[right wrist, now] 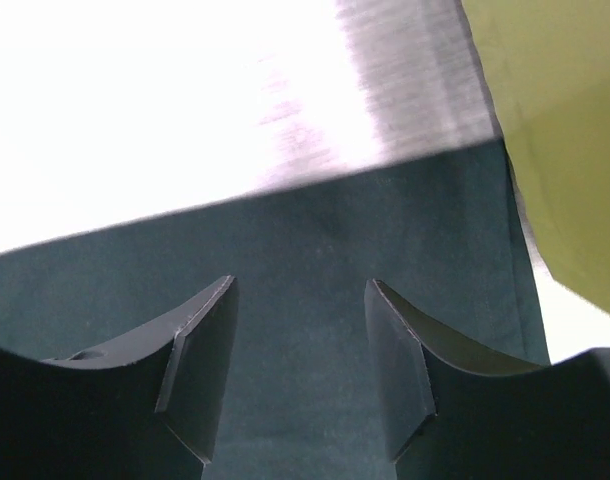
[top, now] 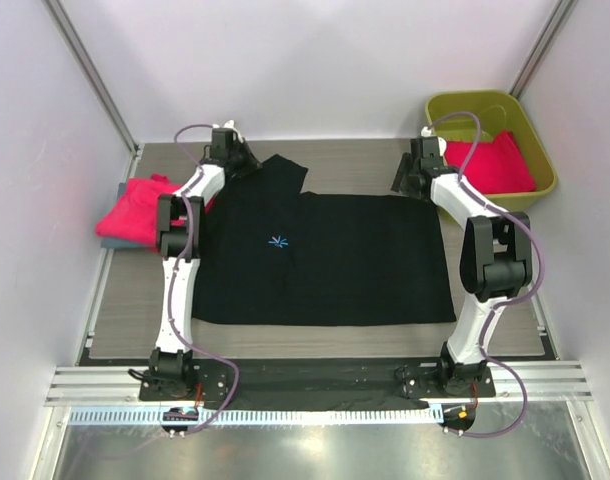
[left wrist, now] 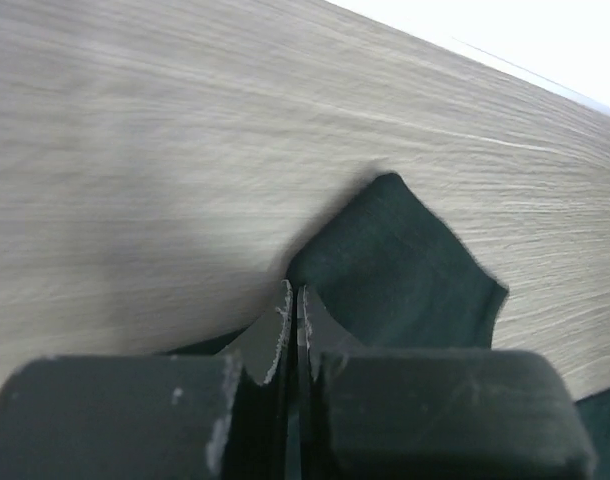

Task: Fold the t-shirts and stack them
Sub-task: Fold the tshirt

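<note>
A black t-shirt (top: 325,260) with a small pale-blue starburst mark lies spread flat on the table. My left gripper (top: 243,163) is at its far left sleeve. In the left wrist view the left gripper (left wrist: 293,295) is shut, pinching the edge of the black t-shirt (left wrist: 395,260), whose sleeve rises to a peak just ahead. My right gripper (top: 405,180) is at the shirt's far right corner. Seen from the right wrist, the right gripper (right wrist: 300,290) is open just above the black t-shirt (right wrist: 315,230), with nothing between its fingers.
An olive-green tub (top: 538,150) at the back right holds a hot-pink t-shirt (top: 490,165); the tub's wall (right wrist: 555,120) is close to the right gripper. At the far left a folded hot-pink t-shirt (top: 135,210) lies on a blue one (top: 113,240). White walls enclose the table.
</note>
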Controlling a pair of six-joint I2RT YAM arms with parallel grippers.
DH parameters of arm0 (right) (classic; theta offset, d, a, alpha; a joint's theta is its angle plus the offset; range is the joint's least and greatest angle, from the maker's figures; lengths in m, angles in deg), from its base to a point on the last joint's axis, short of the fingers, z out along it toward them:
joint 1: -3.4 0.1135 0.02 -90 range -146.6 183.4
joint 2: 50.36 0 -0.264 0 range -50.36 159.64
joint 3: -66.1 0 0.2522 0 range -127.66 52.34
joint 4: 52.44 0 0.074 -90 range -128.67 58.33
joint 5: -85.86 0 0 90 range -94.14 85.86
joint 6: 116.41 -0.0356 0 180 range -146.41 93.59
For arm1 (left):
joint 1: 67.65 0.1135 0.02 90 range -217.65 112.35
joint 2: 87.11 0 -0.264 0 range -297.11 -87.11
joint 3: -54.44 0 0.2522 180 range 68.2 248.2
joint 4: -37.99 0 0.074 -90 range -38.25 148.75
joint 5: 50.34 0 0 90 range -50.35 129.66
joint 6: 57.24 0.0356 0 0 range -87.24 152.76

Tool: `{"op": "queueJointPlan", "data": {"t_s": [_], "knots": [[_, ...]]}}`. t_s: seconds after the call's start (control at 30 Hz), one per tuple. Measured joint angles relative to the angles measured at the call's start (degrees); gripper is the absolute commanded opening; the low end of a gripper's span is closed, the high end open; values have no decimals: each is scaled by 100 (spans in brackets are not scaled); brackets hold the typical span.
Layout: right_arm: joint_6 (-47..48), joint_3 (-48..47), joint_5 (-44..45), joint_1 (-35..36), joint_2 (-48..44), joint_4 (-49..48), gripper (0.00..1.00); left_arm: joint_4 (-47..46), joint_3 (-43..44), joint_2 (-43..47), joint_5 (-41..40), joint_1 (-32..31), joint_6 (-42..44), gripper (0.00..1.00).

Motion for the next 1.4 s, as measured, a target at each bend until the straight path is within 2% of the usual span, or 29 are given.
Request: {"op": "queueJointPlan", "data": {"t_s": [0.13,0.33,0.47,0.8,1.4], "knots": [[17,-472,72,11,420,105,59,-387,-1019,575,-153,192,-101,0],[129,-1217,463,105,1169,400,60,-433,-1665,1078,-590,409,-31,0],[175,-1622,669,195,1521,614,61,-442,-1762,1311,-802,442,17,0],[212,-1904,1027,229,1727,855,63,-656,-2260,1825,-1222,599,26,0],[334,-3012,1528,142,2776,1034,63,-824,-2153,1825,-909,660,-46,0]]}}
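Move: The left hand already pinches the black t-shirt near its far left sleeve. The bare table it heads for is about 10 cm left and 2 cm back, with the red t-shirt stack some 30 cm left and 13 cm back. From the open right hand, the t-shirt's far right corner lies roughly 7 cm ahead, 10 cm right and 8 cm below. The green bin's middle stands some 25 cm right and 12 cm ahead. Left hand, still pinching, draws the t-shirt 10 cm left and up; open right reaches 8 cm forward, sinking cornerwards. ##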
